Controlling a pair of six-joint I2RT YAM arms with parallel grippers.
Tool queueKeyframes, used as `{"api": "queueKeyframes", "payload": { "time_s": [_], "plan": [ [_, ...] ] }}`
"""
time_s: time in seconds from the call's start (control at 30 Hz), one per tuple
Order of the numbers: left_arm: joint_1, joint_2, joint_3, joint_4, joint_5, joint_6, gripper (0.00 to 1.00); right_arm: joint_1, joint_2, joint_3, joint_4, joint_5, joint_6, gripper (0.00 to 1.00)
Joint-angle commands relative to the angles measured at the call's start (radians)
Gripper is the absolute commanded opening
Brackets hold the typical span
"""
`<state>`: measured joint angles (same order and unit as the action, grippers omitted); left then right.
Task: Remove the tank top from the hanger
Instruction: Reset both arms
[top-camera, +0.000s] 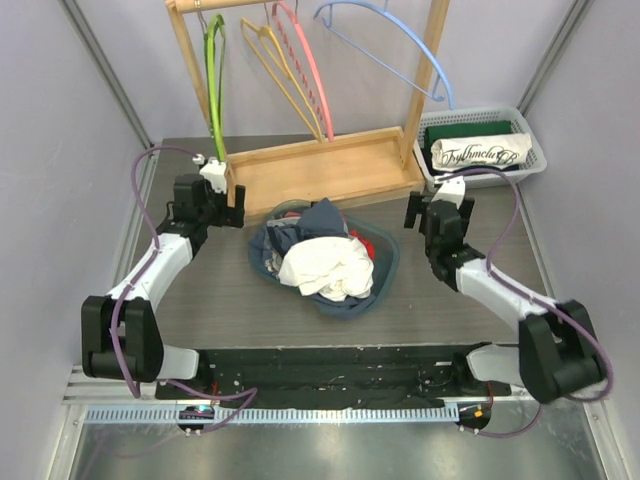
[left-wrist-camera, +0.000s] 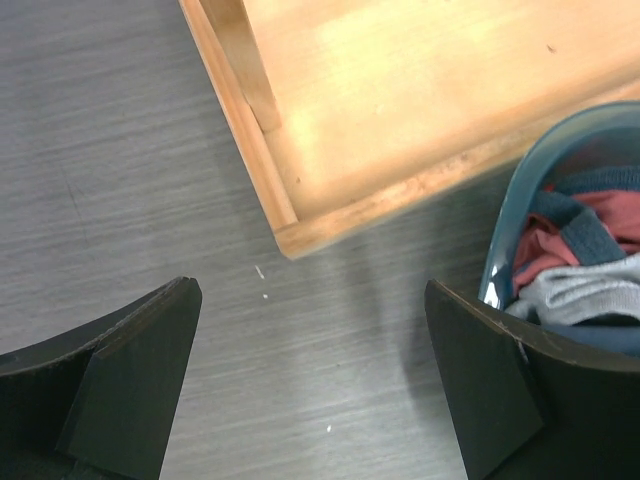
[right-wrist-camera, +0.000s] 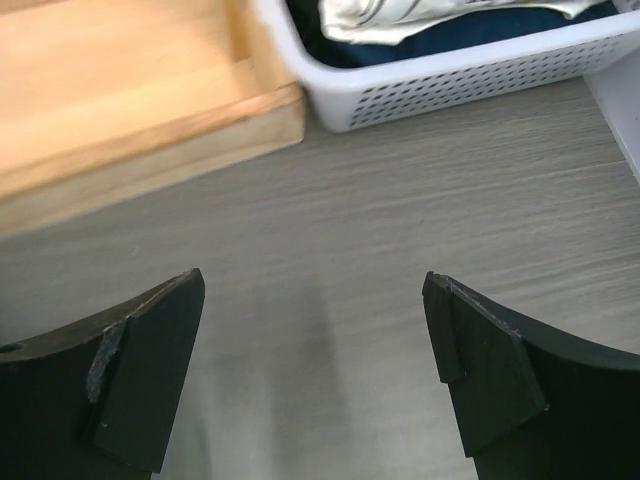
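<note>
Several hangers hang bare on the wooden rack (top-camera: 320, 170): green hanger (top-camera: 214, 80), yellow hanger (top-camera: 275, 65), pink hanger (top-camera: 305, 60), blue hanger (top-camera: 400, 50). No garment is on any of them. I cannot pick out the tank top; it may be hidden in the clothes pile (top-camera: 325, 265) in the blue basin (top-camera: 388, 270). My left gripper (top-camera: 210, 205) (left-wrist-camera: 312, 300) is open and empty, low over the table by the rack's front left corner (left-wrist-camera: 290, 240). My right gripper (top-camera: 440, 215) (right-wrist-camera: 315, 290) is open and empty by the rack's right end (right-wrist-camera: 270, 120).
A white slotted basket (top-camera: 535, 150) (right-wrist-camera: 450, 75) with folded clothes stands at the back right. The basin's rim (left-wrist-camera: 520, 200) lies close to my left gripper's right finger. Grey walls close in both sides of the table.
</note>
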<state>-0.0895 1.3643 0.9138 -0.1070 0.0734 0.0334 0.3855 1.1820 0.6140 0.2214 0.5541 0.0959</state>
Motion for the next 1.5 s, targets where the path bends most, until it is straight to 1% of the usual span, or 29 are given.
{"api": "queueKeyframes", "payload": {
  "time_s": [0.0,0.03,0.07,0.1,0.17,0.2,0.27,0.3,0.33,0.5,0.6,0.8,0.83,0.97,1.03,1.13,1.17,1.23,1.27,1.33,1.37,1.4,1.43,1.47],
  "plan": [
    [0.002,0.012,0.031,0.136,-0.033,0.002,1.00,-0.141,0.207,0.131,0.299,-0.138,0.099,1.00],
    [0.004,0.018,0.031,0.139,-0.041,-0.003,1.00,-0.163,0.256,0.203,0.306,-0.149,0.087,1.00],
    [0.004,0.033,0.034,0.144,-0.052,-0.007,1.00,-0.174,0.327,0.239,0.318,-0.161,0.076,1.00],
    [0.002,0.044,0.037,0.142,-0.055,-0.009,1.00,-0.183,0.365,0.274,0.326,-0.210,0.074,1.00],
    [0.007,0.079,0.059,0.138,-0.064,-0.021,1.00,-0.206,0.428,0.384,0.329,-0.259,0.070,1.00],
    [0.010,0.090,0.066,0.136,-0.064,-0.029,1.00,-0.208,0.488,0.461,0.325,-0.298,0.050,1.00],
    [0.025,0.126,0.095,0.136,-0.064,-0.029,1.00,-0.209,0.543,0.533,0.308,-0.325,0.025,1.00],
    [0.031,0.140,0.105,0.141,-0.064,-0.062,1.00,-0.211,0.591,0.570,0.299,-0.336,0.013,1.00],
    [0.034,0.150,0.123,0.159,-0.064,-0.064,1.00,-0.214,0.619,0.642,0.273,-0.339,-0.005,1.00],
    [0.051,0.228,0.181,0.213,-0.064,-0.089,1.00,-0.246,0.746,0.838,0.240,-0.375,-0.058,1.00],
    [0.053,0.251,0.198,0.247,-0.064,-0.102,1.00,-0.276,0.806,0.892,0.242,-0.391,-0.065,0.98],
    [0.051,0.271,0.240,0.247,-0.024,-0.128,1.00,-0.321,0.876,0.940,0.291,-0.466,-0.050,0.95],
    [0.051,0.286,0.253,0.248,-0.021,-0.132,1.00,-0.324,0.886,0.948,0.300,-0.477,-0.047,0.93],
    [0.051,0.334,0.304,0.236,-0.023,-0.135,1.00,-0.323,0.924,0.967,0.354,-0.540,-0.006,0.74],
    [0.051,0.349,0.329,0.234,-0.023,-0.138,1.00,-0.326,0.939,0.975,0.389,-0.574,0.030,0.73],
    [0.051,0.383,0.362,0.230,-0.027,-0.133,1.00,-0.324,0.967,1.009,0.398,-0.577,0.031,0.70],
    [0.053,0.393,0.372,0.230,-0.030,-0.132,1.00,-0.324,0.970,1.017,0.400,-0.574,0.027,0.65],
    [0.053,0.420,0.401,0.228,-0.043,-0.127,1.00,-0.324,0.976,1.023,0.404,-0.580,0.019,0.59],
    [0.053,0.427,0.410,0.230,-0.046,-0.127,1.00,-0.324,0.981,1.026,0.404,-0.585,0.013,0.51],
    [0.053,0.450,0.436,0.231,-0.044,-0.122,1.00,-0.324,0.984,1.021,0.406,-0.598,0.007,0.45],
    [0.053,0.458,0.445,0.231,-0.046,-0.121,1.00,-0.324,0.987,1.020,0.404,-0.605,-0.001,0.38],
    [0.053,0.467,0.465,0.230,-0.046,-0.121,1.00,-0.324,0.986,1.015,0.400,-0.609,-0.001,0.35],
    [0.053,0.481,0.477,0.213,-0.046,-0.128,0.98,-0.324,0.979,1.006,0.395,-0.614,0.002,0.29],
    [0.054,0.487,0.488,0.202,-0.037,-0.138,0.96,-0.324,0.966,0.994,0.400,-0.628,0.007,0.25]
  ]
}}
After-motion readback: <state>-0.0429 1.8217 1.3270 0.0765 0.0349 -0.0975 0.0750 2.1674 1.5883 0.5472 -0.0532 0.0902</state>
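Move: My right hand, empty and open, has the rack's right post some 29 cm ahead, about 1 cm left, with the spot to grip about 4 cm higher. Beyond its right side, the white basket sits roughly 27 cm ahead, 14 cm right and 13 cm down; the clothes tub is about 28 cm left, 6 cm back and 13 cm down. For my left hand, the left post stands some 19 cm straight ahead at about its own height. I reach my right hand about 29 cm forward, first dipping slightly, then ending some 4 cm higher with the fingers tipped up and turned counter-clockwise about 15 degrees, and close them part-way onto the rack's right post, pinching it. Meanwhile my left hand, fingers wide open, goes about 14 cm forward towards the left post. ##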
